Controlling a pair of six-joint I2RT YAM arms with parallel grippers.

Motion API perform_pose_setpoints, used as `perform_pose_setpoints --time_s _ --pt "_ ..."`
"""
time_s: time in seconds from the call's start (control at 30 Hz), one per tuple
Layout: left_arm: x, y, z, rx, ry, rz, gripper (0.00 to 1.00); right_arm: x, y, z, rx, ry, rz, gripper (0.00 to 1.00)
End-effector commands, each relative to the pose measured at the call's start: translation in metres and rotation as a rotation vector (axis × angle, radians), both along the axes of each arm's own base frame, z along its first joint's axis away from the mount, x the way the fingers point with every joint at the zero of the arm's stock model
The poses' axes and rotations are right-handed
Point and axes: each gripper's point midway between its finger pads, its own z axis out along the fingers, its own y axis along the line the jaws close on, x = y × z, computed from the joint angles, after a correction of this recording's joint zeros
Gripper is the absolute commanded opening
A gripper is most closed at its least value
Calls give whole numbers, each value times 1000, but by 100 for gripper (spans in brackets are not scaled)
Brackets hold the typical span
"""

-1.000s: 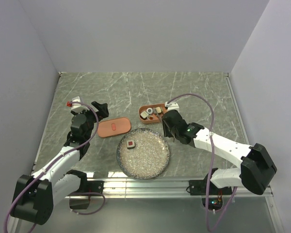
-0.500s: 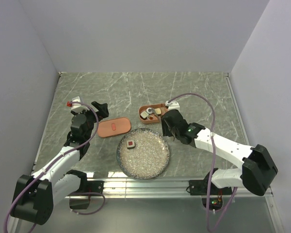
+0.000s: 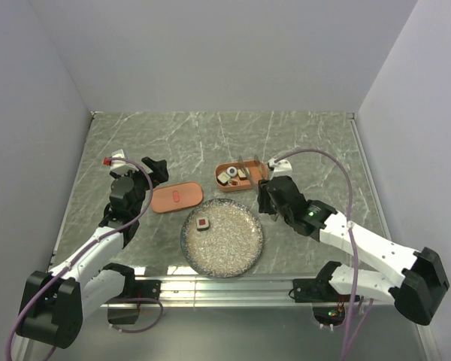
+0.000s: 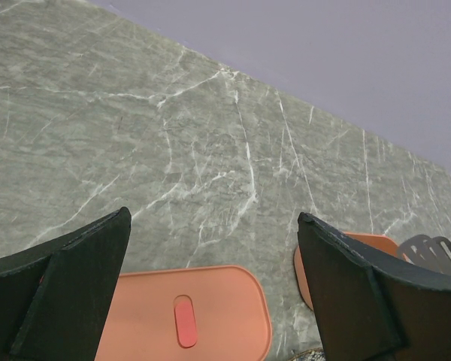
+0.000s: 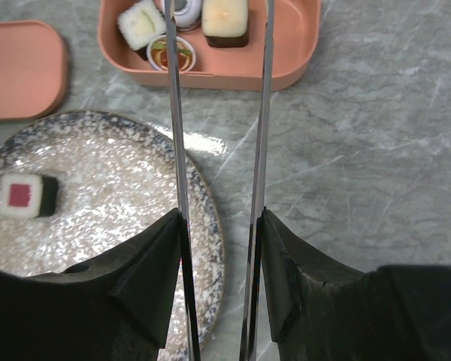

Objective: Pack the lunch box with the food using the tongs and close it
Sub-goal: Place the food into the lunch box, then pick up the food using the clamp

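Observation:
The salmon-orange lunch box (image 3: 240, 186) lies behind the plate and holds several pieces of food (image 5: 173, 54). One red-topped, dark-rimmed piece (image 3: 204, 223) is left on the speckled plate (image 3: 233, 252). My right gripper (image 3: 271, 197) is shut on the thin grey tongs (image 5: 174, 113). Their two arms stand apart, with nothing between them, and point over the box's right half. The flat lid (image 3: 177, 198) lies left of the box. My left gripper (image 4: 214, 226) is held open high above the table, holding nothing.
The plate's rim (image 5: 210, 226) lies right under the tongs. Grey walls close the table at the back and on both sides. A metal rail (image 3: 233, 286) runs along the near edge between the arm bases.
The tongs' arms have spread wider, and my right arm has drawn back to the right, away from the box. The left arm has not moved.

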Motion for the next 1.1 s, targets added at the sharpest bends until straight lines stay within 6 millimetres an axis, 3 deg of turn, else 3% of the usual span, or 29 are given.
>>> perform_pose_setpoints --time_s 0.0,0.27,0.57,0.73,1.07 --pt "3 2 29 -23 -80 9 100 -8 6 15 66 -48 9 51" --pt "2 1 31 -25 -85 5 100 -58 47 10 70 -13 139 50" --pt "-1 2 33 -32 -95 6 99 -108 64 -6 86 57 197 50" --pt "-3 2 36 -34 -107 3 99 -137 83 -15 124 93 272 50" --pt "-3 3 35 -37 -104 8 99 -165 98 -31 144 139 308 52"
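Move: The last food piece, the red-topped one on the plate, lies about 18 cm left of the right hand, which holds the open tongs, some 5 cm back and 14 cm below. The plate's middle is 12 cm left and 10 cm back; the lunch box is about 12 cm ahead and 6 cm left, the lid roughly 27 cm left and 4 cm ahead. From the left hand the piece is some 17 cm right, 13 cm back and 19 cm below. The red-topped piece on the plate is approached with the tongs, still held half open: the right hand draws back some 17 cm and about 9 cm left, away from the lunch box, rising slightly before sinking to nearly 4 cm lower. On the way it turns about 20 degrees counter-clockwise and tips down a little, bringing the tongs' tips over to the piece; whether they touch it can't be seen. ##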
